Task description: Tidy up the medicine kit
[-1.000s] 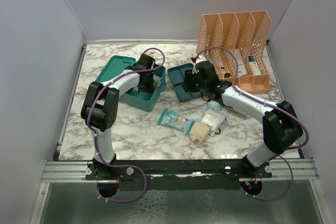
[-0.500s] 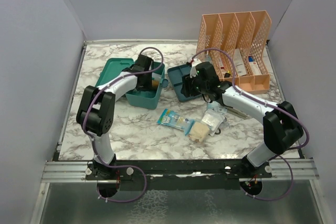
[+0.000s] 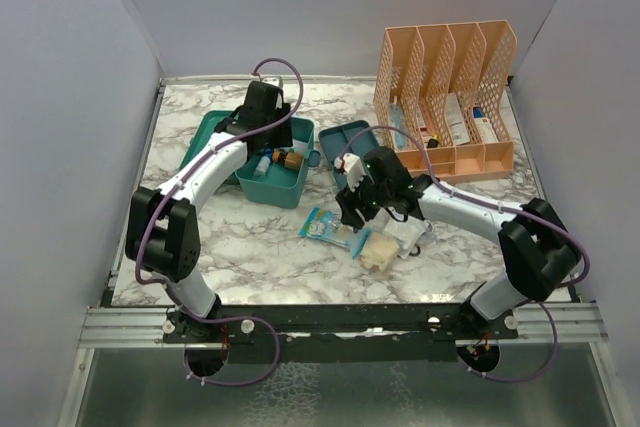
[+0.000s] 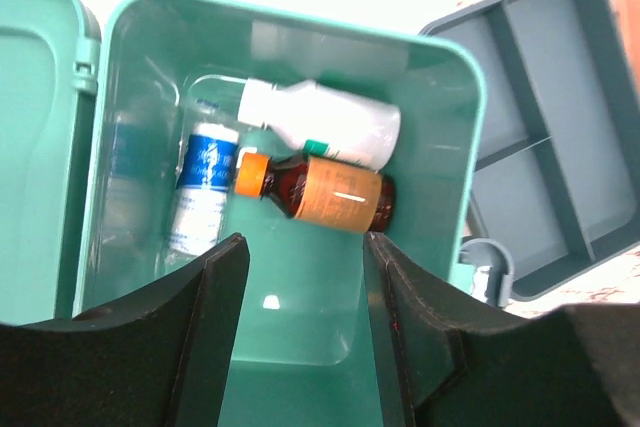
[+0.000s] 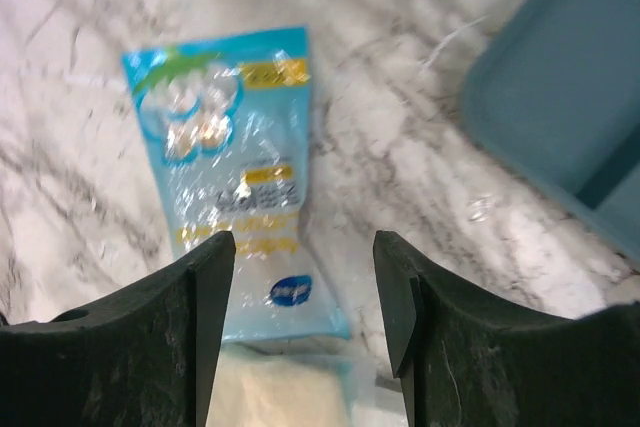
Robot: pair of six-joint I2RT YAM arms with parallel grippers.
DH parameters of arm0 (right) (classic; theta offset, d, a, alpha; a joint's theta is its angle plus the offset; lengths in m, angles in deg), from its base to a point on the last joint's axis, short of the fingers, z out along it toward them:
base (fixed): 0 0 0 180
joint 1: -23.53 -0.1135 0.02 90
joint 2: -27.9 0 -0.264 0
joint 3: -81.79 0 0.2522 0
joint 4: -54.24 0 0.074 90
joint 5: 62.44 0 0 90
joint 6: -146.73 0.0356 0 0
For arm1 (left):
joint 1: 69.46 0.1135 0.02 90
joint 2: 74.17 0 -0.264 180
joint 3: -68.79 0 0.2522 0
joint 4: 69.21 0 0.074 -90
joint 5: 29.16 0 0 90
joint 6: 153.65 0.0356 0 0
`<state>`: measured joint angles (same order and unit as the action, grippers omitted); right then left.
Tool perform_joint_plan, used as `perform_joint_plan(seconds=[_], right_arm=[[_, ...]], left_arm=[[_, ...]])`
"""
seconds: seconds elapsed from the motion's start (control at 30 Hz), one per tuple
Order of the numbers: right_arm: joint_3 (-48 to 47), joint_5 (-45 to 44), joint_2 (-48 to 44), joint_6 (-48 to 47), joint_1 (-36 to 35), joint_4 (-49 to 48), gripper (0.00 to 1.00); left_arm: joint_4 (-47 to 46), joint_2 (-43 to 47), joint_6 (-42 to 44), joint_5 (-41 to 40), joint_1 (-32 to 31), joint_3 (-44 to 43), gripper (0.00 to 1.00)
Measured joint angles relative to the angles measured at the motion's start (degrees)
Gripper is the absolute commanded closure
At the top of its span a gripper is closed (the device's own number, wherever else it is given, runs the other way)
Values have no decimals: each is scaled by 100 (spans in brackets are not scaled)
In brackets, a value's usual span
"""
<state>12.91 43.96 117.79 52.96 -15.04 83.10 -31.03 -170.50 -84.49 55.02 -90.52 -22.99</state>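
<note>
The teal medicine kit [image 3: 262,185] stands open at the left, its lid [image 3: 213,134] laid back. Inside lie a white bottle [image 4: 322,125], a brown bottle with an orange cap [image 4: 325,194] and a blue-and-white tube [image 4: 202,185]. My left gripper [image 3: 272,139] hovers open above the box [image 4: 300,247], with nothing between its fingers. The kit's divided insert tray [image 3: 340,139] [image 4: 545,137] lies just right of the box. My right gripper [image 3: 352,209] hangs open over a light blue packet [image 3: 330,228] [image 5: 232,167] on the marble, apart from it [image 5: 305,252].
A cream pad [image 3: 380,252] [image 5: 275,387] and a clear bag [image 3: 408,230] lie beside the blue packet. A peach lattice file organizer [image 3: 450,67] holding boxes stands at the back right. Grey walls close in the table.
My left gripper has pulled up out of the box and opened; the brown bottle lies inside. My right gripper moved from over the insert tray forward to above the blue packet and opened wider.
</note>
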Motion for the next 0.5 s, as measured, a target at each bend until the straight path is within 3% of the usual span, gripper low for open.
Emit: perform_joint_plan(seconds=[0.3, 0.5], right_arm=[[461, 175, -205, -815, -450, -28, 41], [164, -103, 352, -855, -468, -33, 45]], left_arm=[[-907, 103, -315, 437, 0, -2, 44], [-1327, 103, -435, 636, 0, -2, 43]])
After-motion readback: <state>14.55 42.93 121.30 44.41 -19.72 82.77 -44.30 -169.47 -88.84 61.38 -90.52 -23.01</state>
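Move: The blue cotton swab pack lies about 5 cm to the left of my right hand, level with it front to back and some 6 cm below. The cream cotton pads are roughly 4 cm back and 5 cm to the right, and the grey-blue tray is about 17 cm ahead and 2 cm left. From my left hand, the swab pack is some 17 cm back, 14 cm right and 15 cm down. With its fingers staying open, I swing my right hand back almost 4 cm, turning it about 10 degrees counter-clockwise, then ease slightly forward and sink towards the swab pack, some 3 cm lower in all. Meanwhile my empty left hand rises about 5 cm away from the bottles in the green box, drifting right and forward towards the tray side as it tilts up and rolls. ##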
